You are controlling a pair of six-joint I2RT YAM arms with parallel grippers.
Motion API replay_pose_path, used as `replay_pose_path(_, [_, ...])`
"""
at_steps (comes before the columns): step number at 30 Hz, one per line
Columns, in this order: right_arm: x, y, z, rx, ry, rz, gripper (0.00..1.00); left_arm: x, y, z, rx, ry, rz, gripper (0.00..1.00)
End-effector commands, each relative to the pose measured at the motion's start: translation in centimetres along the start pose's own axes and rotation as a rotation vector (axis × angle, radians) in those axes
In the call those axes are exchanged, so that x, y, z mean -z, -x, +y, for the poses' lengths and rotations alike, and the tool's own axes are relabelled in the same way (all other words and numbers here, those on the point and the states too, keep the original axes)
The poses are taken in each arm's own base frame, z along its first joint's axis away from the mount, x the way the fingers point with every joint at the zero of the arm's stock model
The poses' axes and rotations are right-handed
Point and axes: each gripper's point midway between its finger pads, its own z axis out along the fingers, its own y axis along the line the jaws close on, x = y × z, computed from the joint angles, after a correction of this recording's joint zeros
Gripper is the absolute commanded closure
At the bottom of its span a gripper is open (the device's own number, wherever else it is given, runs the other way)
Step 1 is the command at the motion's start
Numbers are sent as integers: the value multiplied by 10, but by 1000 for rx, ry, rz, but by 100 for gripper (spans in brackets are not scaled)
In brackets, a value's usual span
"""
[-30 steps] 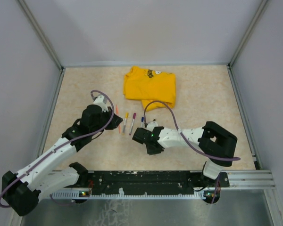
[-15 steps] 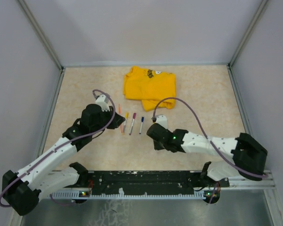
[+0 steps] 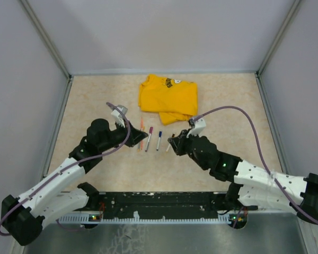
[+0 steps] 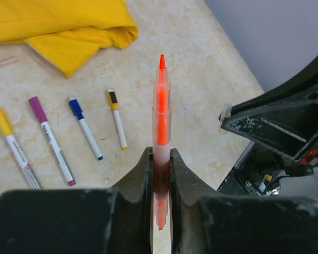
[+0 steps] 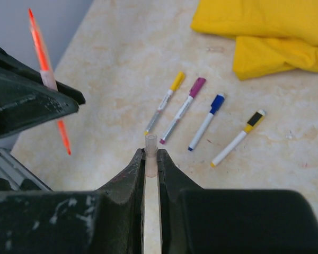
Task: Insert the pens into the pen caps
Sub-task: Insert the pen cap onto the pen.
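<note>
My left gripper (image 4: 160,159) is shut on an orange pen (image 4: 161,100) with a see-through barrel, held off the table with its tip pointing away. My right gripper (image 5: 151,159) is shut on a small clear pen cap (image 5: 151,148) whose open end sticks out past the jaws. From above, the left gripper (image 3: 139,136) and right gripper (image 3: 171,144) face each other, a short gap apart. On the table between them lie capped pens: yellow (image 5: 167,99), magenta (image 5: 183,108), blue (image 5: 206,120) and black-and-yellow (image 5: 238,137). The right wrist view shows the orange pen (image 5: 41,53) at upper left.
A folded yellow T-shirt (image 3: 168,98) lies just behind the row of pens. A small clear piece (image 5: 214,49) rests on the table by the shirt's edge. Grey walls close in the table (image 3: 95,95) on three sides, and a black rail (image 3: 159,200) runs along the near edge.
My right gripper has closed on the clear cap and lifted it well above the table. My left gripper has shifted right with the orange pen, towards the right gripper.
</note>
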Motion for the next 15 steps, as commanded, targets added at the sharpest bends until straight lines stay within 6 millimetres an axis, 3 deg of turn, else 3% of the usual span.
replay_pose_path(1, [8, 56, 15, -96, 42, -196, 100, 3, 14, -38, -66, -186, -37, 100])
replay_pose_path(4, [14, 69, 14, -131, 39, -241, 100, 0, 10, -48, -98, -187, -34, 100])
replay_pose_path(10, [25, 93, 4, -199, 1, -311, 100, -12, -17, -80, -133, -242, 17, 100])
replay_pose_path(15, [38, 115, 10, -261, 63, -379, 100, -21, -30, -96, -132, -295, 39, 100])
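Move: The clear pen cap in the right fingers is roughly 10 cm to the right of the left hand, a centimetre nearer the base and 2 cm lower. From the right hand, the orange pen held by the left is the mirror of that, about 10 cm left. On the table some 20 cm below, the blue marker lies about 12 cm ahead and 6 cm right of the left hand; the black-yellow marker lies 12 cm ahead and 1 cm right of the right hand. Swing the left gripper, still holding the orange pen, right and back by about 9 cm in all, turning it some 15 degrees clockwise; let it rise slightly, then sink to its starting height. At the same time lift the right gripper, still pinching the clear cap, about 6 cm, drifting right and tilting its fingers up towards level. Keep both grips shut. ##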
